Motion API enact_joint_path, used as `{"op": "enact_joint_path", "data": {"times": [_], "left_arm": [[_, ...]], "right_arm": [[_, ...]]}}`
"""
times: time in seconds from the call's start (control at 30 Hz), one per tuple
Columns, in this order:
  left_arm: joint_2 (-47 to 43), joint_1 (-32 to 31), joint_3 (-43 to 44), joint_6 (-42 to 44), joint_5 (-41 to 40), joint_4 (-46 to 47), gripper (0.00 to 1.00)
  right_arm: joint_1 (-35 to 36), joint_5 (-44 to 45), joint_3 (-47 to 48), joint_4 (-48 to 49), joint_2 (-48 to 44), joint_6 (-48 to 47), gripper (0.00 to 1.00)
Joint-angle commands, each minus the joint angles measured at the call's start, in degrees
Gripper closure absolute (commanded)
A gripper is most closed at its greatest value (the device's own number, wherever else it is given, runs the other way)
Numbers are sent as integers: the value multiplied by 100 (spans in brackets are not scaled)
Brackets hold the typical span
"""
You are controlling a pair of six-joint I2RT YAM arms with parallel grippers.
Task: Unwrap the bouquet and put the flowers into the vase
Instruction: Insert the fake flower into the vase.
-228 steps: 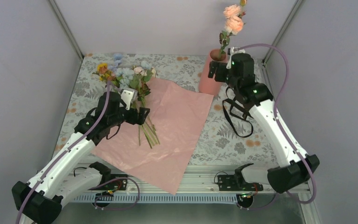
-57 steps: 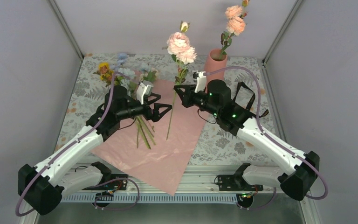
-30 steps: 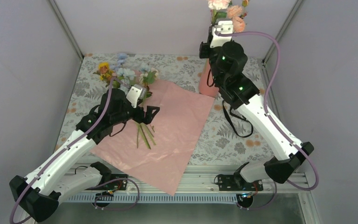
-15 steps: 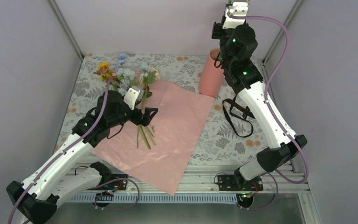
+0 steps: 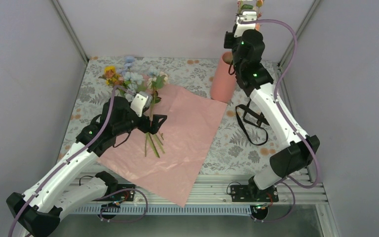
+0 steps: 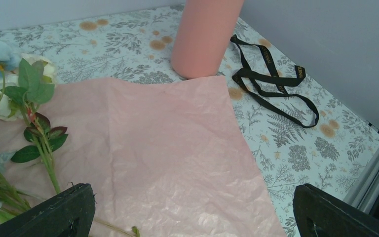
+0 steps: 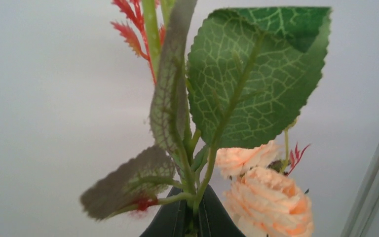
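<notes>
The salmon-pink vase (image 5: 222, 79) stands at the back of the table, and its base also shows in the left wrist view (image 6: 205, 37). My right gripper (image 5: 246, 9) is raised high above it, shut on a green flower stem (image 7: 193, 210) with leaves and peach blooms (image 7: 269, 200). The arm hides the stem's lower end. The remaining flowers (image 5: 133, 79) lie loose on the unfolded pink sheet (image 5: 187, 133), stems toward me. My left gripper (image 5: 154, 122) hovers open over those stems (image 6: 44, 153), with nothing between its fingers (image 6: 54, 215).
A black strap (image 5: 250, 123) lies in loops on the floral tablecloth right of the sheet, also in the left wrist view (image 6: 271, 79). The pink sheet's near corner hangs over the table's front rail (image 5: 217, 190). Grey walls close the back and both sides.
My right arm has swung up with the flower stem, to a spot high above the vase, and the blooms now reach the view's top edge. The left arm has barely shifted.
</notes>
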Motion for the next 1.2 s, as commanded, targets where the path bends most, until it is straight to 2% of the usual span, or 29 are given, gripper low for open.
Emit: {"op": "enact_joint_path", "data": {"times": [0.0, 0.3, 0.73, 1.0, 1.17], "left_arm": [[-59, -13, -44, 112, -29, 16, 0], [-74, -16, -52, 110, -117, 7, 0], [-20, -12, -54, 76, -362, -36, 0], [-68, -12, -87, 5, -570, -63, 0], [-1, -12, -39, -51, -885, -133, 0]], "right_arm": [[-110, -167, -227, -52, 117, 340, 96], [-197, -322, -1044, -337, 136, 1115, 95], [-261, -301, -857, -1648, 286, 1677, 80], [-261, -556, -765, -2431, -54, 1951, 63], [-261, -771, -816, -2827, -398, 2070, 44]]}}
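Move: The right hand holds a stem upright high over the back of the table; the vase mouth lies about 18 cm below it, some 4 cm ahead and 1 cm to its right. The peach flowers already in the vase stand about 6 cm ahead, 6 cm right and 3 cm lower. The black strap lies on the table roughly 10 cm back, 15 cm right and 45 cm down. From the left hand, the vase mouth is about 27 cm ahead, 27 cm right and 4 cm higher. Lower the right hand with the pinched stem about 18 cm, down into the vase mouth, easing a couple of centimetres forward first and drawing back as much near the end. Tip the fingers down some 30 degrees on the way, and from about two thirds of the descent open them to half, letting go of the stem at the rim. ##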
